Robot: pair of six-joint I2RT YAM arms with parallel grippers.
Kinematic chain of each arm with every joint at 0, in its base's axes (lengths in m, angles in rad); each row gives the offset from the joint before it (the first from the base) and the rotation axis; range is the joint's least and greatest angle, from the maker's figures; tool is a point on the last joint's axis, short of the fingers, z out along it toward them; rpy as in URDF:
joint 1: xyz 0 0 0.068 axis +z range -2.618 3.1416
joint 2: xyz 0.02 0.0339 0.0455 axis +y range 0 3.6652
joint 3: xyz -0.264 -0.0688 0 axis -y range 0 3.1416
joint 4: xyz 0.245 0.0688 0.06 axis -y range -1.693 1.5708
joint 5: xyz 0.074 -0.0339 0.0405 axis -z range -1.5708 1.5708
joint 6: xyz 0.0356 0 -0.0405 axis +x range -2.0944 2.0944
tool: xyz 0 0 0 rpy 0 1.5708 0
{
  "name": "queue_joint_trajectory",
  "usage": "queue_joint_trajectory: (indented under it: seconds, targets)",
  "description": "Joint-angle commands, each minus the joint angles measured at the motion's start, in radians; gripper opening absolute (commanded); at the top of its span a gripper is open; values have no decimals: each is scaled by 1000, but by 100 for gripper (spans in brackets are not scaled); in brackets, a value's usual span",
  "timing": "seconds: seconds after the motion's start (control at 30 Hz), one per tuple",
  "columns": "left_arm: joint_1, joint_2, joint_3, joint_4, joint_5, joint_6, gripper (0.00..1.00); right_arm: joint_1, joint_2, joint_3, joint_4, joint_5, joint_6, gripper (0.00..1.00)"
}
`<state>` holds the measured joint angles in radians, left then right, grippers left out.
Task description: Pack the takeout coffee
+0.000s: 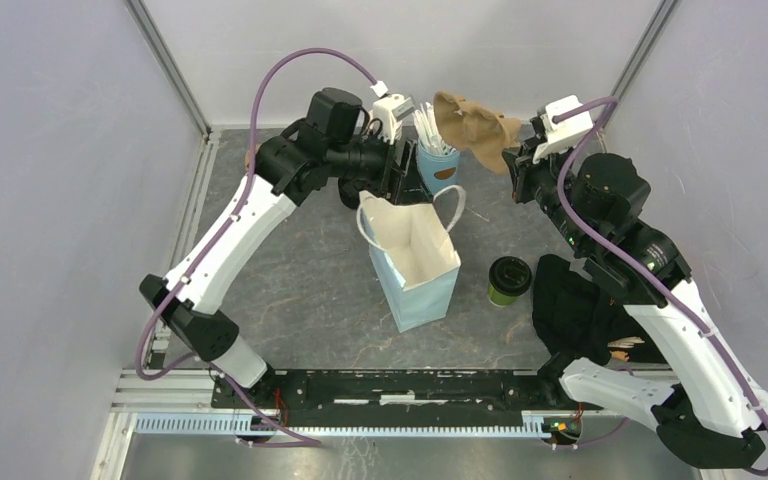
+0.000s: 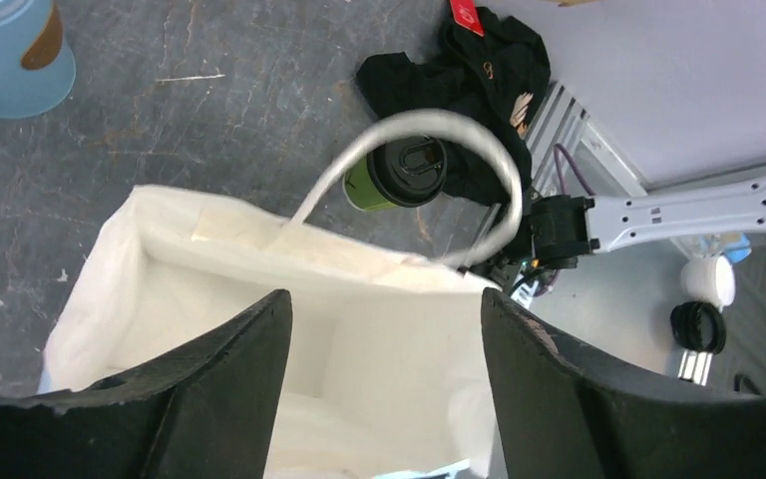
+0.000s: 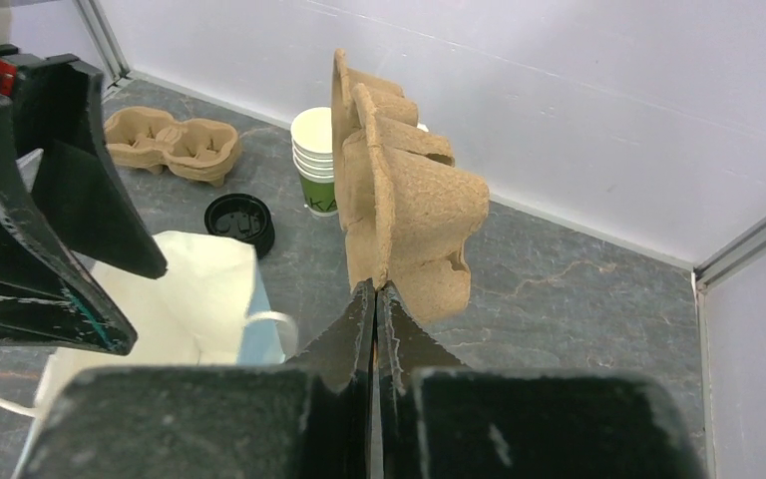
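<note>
The takeout coffee (image 1: pixel 508 280), a green cup with a black lid, stands on the table right of the light-blue paper bag (image 1: pixel 415 265). In the left wrist view the coffee (image 2: pixel 399 175) shows beyond the bag's white handle (image 2: pixel 439 130). My left gripper (image 2: pixel 384 299) hangs open over the bag's back rim, nothing between its fingers. It sits at the bag's far side in the top view (image 1: pixel 400 175). My right gripper (image 3: pixel 374 289) is shut on the edge of a brown pulp cup carrier (image 3: pixel 399 210), held up in the air behind the bag (image 1: pixel 475 130).
A blue cup of white sticks (image 1: pixel 438 165) stands just behind the bag. A black cloth (image 1: pixel 570 310) lies right of the coffee. The right wrist view shows more carriers (image 3: pixel 172 145), stacked paper cups (image 3: pixel 316 160) and black lids (image 3: pixel 239 222) near the back wall.
</note>
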<state>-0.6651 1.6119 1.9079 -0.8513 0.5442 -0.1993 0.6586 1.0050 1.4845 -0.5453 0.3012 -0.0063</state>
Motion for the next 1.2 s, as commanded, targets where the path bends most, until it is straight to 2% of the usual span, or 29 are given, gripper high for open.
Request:
queue_joint_trajectory:
  seconds: [0.0,0.13,0.27,0.37,0.47,0.6,0.67,0.77,0.87,0.97,1.0,1.1,1.17]
  targets:
    - [-4,-121,-33,58,-69,-187,77,2,-26,-16,53,40,-9,3]
    - [-2,-214,-102,83,-248,-334,78,2,-21,-17,54,24,-2,3]
    - [0,-281,-108,-23,-500,-445,78,2,-23,-39,72,30,-9,3]
    - [6,-314,-149,-67,-595,-555,79,1,-13,-23,71,18,-8,4]
    - [13,-343,-250,-30,-540,-666,79,2,-19,-39,89,20,-16,4]
    - [13,-338,-356,44,-334,-701,76,2,-22,-35,87,23,-24,3]
    - [12,-310,-351,31,-276,-676,71,1,-30,-41,88,28,-26,3]
    - [12,-265,-311,-83,-311,-620,61,2,-37,-51,92,34,-29,3]
    - [12,-222,-261,-176,-394,-557,42,2,-44,-58,94,36,-28,3]
    - [11,-205,-245,-137,-408,-421,18,1,-49,-61,93,33,-29,3]
    - [11,-196,-235,-126,-403,-384,14,0,-50,-61,94,35,-30,3]
    - [10,-184,-212,-77,-300,-177,3,0,-55,-58,93,40,-41,3]
    - [10,-186,-209,-39,-167,-58,2,2,-58,-56,93,44,-44,3]
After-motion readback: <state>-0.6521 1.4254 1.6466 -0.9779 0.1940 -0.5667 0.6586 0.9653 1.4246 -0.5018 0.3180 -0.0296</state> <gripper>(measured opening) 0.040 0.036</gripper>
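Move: The paper bag's left handle loop is about 8 cm to the left gripper's left, 2 cm back and 7 cm below. The bag's mouth is centred roughly 4 cm back, 1 cm left and 8 cm below, with its right handle some 6 cm right, level fore and aft, 7 cm down. The held cup tray sits about 9 cm ahead, 7 cm right and 8 cm higher. From the right gripper the left handle lies about 20 cm left, 3 cm back and 16 cm below. Lift the open left gripper leftward, about 9 cm across and 5 cm up over the bag's left rim, swinging counter-clockwise nearly 40 degrees. Then sink about 12 cm beside the left handle, drifting slightly right and tipping the fingers down, and close them at the handle and left rim, easing up a centimetre last. Keep the right gripper still, holding the tray. ##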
